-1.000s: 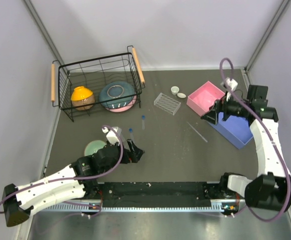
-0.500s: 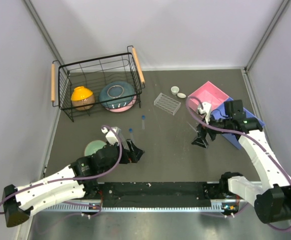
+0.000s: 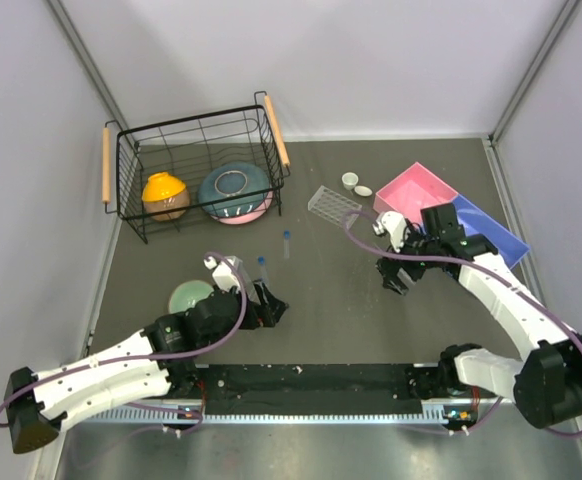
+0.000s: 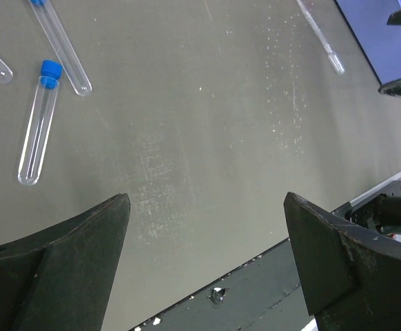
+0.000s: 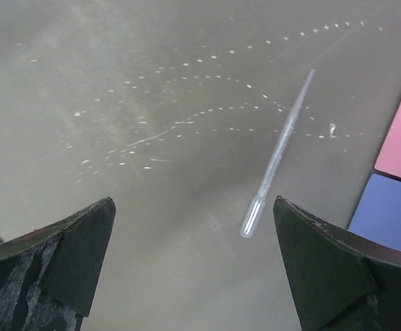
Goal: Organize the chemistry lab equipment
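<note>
A long thin clear pipette lies flat on the grey table, its bulb end toward my right gripper. That gripper is open and empty, hovering just above the pipette and right of centre. My left gripper is also open and empty, low over the table at the near left. Clear tubes with blue caps lie ahead of it to the left, two of them showing from above. The clear tube rack and two tiny white cups sit farther back.
A pink bin and a blue bin stand at the right. The black wire basket at the back left holds an orange bowl and a blue bowl. A green bowl sits beside the left arm.
My right arm has swung from above the blue bin leftward and down to just over the pipette, its jaws open. The left arm has not moved.
</note>
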Tool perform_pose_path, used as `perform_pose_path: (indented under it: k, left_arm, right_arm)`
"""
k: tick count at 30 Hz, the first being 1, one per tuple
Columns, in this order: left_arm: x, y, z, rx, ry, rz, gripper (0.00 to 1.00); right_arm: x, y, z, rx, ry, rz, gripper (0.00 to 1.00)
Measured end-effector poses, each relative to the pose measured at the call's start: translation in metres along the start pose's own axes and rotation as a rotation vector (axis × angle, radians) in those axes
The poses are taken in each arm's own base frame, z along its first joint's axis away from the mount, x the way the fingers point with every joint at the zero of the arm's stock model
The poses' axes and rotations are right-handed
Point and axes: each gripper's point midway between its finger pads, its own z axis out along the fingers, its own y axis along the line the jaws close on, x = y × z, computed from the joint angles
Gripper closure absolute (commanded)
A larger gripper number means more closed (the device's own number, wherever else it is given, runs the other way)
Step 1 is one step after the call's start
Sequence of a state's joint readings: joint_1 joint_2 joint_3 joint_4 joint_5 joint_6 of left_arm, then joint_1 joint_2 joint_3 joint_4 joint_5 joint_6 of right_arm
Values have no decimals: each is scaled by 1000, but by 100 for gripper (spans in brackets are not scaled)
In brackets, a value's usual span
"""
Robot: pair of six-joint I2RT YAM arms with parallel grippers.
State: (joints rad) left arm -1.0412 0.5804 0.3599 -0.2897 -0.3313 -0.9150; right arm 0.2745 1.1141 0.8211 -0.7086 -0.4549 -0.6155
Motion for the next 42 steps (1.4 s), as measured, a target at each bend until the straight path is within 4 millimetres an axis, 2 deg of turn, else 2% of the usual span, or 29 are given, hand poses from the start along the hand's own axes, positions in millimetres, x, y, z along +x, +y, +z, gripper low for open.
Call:
perform_pose_path:
  k: [4, 9, 13, 17, 21, 37, 42]
  left_arm:
    - [3, 2, 2, -12, 9, 5, 1]
    - [4, 4, 3, -22, 13, 8, 1]
    - [3, 5, 3, -22, 10, 8, 1]
    - [3, 6, 3, -26, 5, 8, 1]
    - [-1, 5, 1, -22, -16, 2, 1]
    - [0, 8, 1, -26, -19, 3, 1]
    - [0, 8, 2, -27, -18, 4, 1]
  right_arm:
    - [9, -17, 15, 72, 71, 29, 1]
    - [21, -28, 35, 117, 158, 48, 2]
    - [40, -37, 50, 144, 251, 102, 7]
    - [58, -41, 62, 151, 334, 149, 22]
    - [65, -43, 66, 149, 366, 186, 34]
    - [65, -54, 72, 143, 371, 252, 82]
    - [63, -53, 73, 133, 366, 254, 89]
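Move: The pipette's middle lies about 7 cm ahead of the right hand, 1 cm to its right and 10 cm below it. The pink box stands some 23 cm ahead and 7 cm to the right of that hand, and the blue box about 12 cm ahead and 22 cm to the right. The clear rack lies roughly 21 cm ahead and 14 cm to its left. From the left hand the pipette is about 14 cm ahead, 31 cm to the right and 11 cm below. The right hand sinks about 10 cm and forward 5 cm, turning clockwise, then pinches the pipette near its bulb. ##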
